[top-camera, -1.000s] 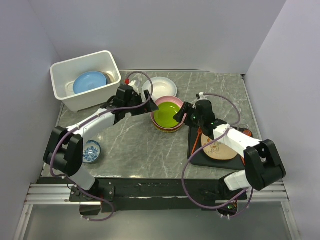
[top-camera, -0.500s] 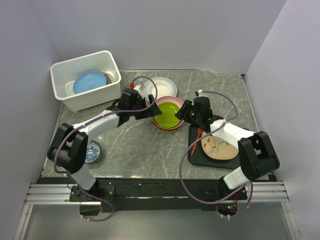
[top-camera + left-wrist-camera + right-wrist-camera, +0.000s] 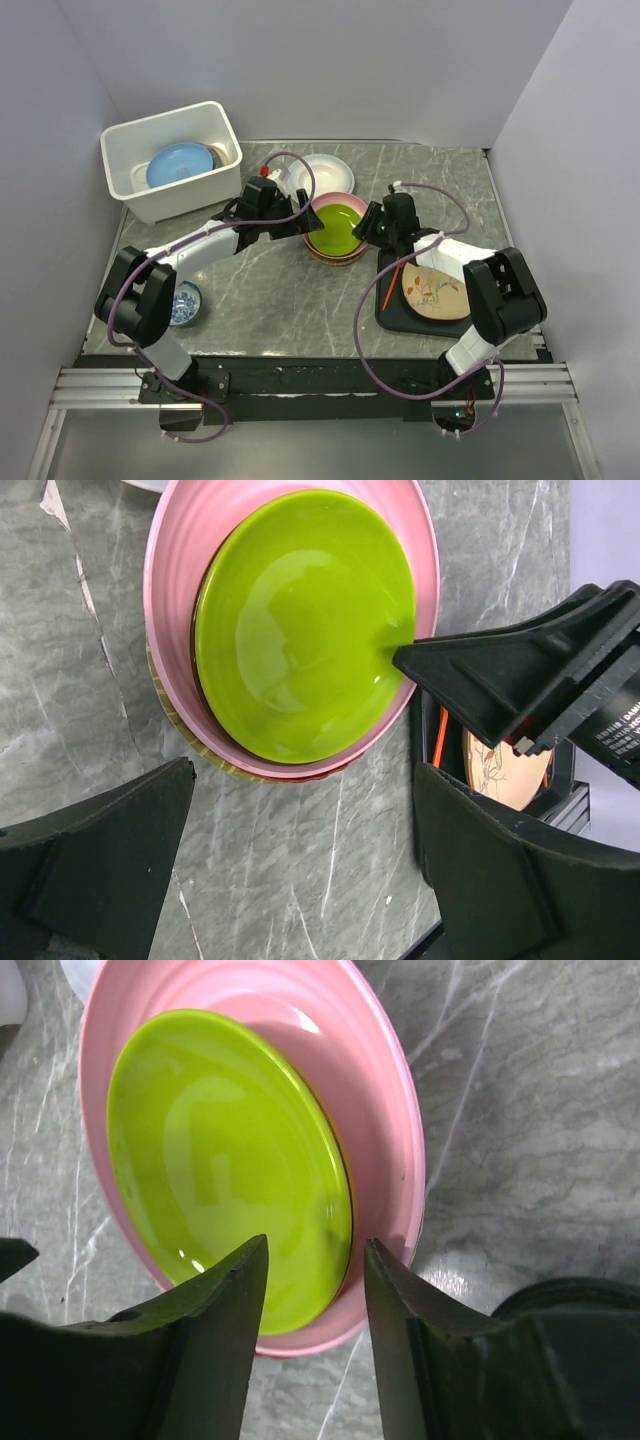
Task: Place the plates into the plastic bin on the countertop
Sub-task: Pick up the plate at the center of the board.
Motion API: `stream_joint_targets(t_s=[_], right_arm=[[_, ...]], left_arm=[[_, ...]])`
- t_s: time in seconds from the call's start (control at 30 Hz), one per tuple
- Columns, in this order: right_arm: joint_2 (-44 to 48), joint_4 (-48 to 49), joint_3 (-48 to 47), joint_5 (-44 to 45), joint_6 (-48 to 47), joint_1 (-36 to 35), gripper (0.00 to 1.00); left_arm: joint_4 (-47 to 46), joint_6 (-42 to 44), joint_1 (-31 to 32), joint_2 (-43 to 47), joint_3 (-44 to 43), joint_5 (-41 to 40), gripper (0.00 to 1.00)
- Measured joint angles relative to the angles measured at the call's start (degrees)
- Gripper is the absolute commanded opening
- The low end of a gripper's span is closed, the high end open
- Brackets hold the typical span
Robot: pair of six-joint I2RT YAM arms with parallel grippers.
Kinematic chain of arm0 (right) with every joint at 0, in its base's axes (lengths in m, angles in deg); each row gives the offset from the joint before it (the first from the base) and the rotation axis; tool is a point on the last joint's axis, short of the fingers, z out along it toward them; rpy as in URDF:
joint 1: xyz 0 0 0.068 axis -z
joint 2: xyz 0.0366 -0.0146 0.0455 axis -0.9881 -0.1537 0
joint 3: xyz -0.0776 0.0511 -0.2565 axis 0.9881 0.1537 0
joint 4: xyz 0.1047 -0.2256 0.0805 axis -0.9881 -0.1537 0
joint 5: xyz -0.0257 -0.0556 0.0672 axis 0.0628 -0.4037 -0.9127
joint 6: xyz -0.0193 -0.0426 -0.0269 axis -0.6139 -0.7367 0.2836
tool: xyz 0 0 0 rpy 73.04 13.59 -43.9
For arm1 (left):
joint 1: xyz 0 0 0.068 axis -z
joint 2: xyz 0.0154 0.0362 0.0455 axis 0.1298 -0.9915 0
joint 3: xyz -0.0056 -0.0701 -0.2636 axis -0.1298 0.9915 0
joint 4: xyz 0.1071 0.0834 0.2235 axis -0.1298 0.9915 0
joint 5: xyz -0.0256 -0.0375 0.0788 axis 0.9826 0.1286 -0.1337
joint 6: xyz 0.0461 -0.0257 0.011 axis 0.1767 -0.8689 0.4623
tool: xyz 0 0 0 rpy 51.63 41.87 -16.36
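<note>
A green plate (image 3: 333, 227) lies in a pink plate (image 3: 345, 204) on top of a short stack; a woven yellow plate (image 3: 185, 742) shows at the bottom. My right gripper (image 3: 362, 232) is open, its jaws either side of the green plate's (image 3: 225, 1160) right rim; in the right wrist view it (image 3: 312, 1295) has not closed. My left gripper (image 3: 303, 220) is open at the stack's left side, and in the left wrist view it (image 3: 300, 880) is over bare countertop (image 3: 300, 870). The white plastic bin (image 3: 182, 207) holds a light blue plate (image 3: 180, 164). A white plate (image 3: 325, 172) lies behind the stack.
A flat black tray (image 3: 392, 312) at the right holds a cream plate with a twig drawing (image 3: 436, 292) and an orange stick (image 3: 392, 281). A small blue-and-white bowl (image 3: 183, 302) sits at the near left. Walls enclose the countertop (image 3: 280, 290) on three sides.
My left gripper has hardly moved. My right gripper has come down at the green plate's rim.
</note>
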State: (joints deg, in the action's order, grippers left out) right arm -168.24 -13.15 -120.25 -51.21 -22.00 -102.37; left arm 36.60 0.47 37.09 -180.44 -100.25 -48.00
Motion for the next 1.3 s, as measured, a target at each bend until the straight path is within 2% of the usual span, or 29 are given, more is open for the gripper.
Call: stream_joint_targets(t_s=[0.1,0.17,0.37,0.47,0.73,1.3], right_arm=[[-0.9,0.4,-0.1,0.0,0.2,0.0,0.38],[-1.2,0.3,-0.1,0.1,0.2,0.0,0.28],[-1.2,0.4,-0.1,0.8,0.3,0.1,0.08],[-1.2,0.8,-0.1,1.1,0.5,0.2,0.04],[-0.6,1.3,0.1,1.3,0.6,0.4,0.01],[8.7,1.8,4.5,1.4,1.0,0.5,0.0]], left_arm=[[0.3,0.0,0.0,0.0,0.0,-0.3,0.95],[0.9,0.1,0.0,0.0,0.0,-0.6,0.95],[2.0,0.3,0.0,0.0,0.0,-1.7,0.95],[2.4,1.0,0.0,0.0,0.0,-2.5,0.95],[2.5,1.1,0.0,0.0,0.0,-3.7,0.95],[1.9,1.3,0.0,3.3,2.0,-7.0,0.92]])
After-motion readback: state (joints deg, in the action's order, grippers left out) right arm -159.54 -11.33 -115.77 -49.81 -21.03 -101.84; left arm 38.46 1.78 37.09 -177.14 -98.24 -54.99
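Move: My right hand's half-open fingers already straddle the green plate's right rim; its middle lies some 6 cm to the left, 1 cm ahead and 2 cm below. The pink bowl sits around and just under it, with the same middle. The white plate is about 11 cm beyond the green plate and 3 cm farther left; the black tray's middle is roughly 17 cm right and 12 cm back of my right hand. From my left hand the green plate is about 6 cm right, 2 cm ahead and 8 cm below. I sink my right hand a touch, close its fingers to pinch the green plate's right rim, then raise that edge about 4 cm out of the pink bowl, drawing slightly right and back as the hand tips up some 5 degrees. My left hand, wide open and empty, eases about 2 cm left, away from the plate, dipping a centimetre and coming back up. ##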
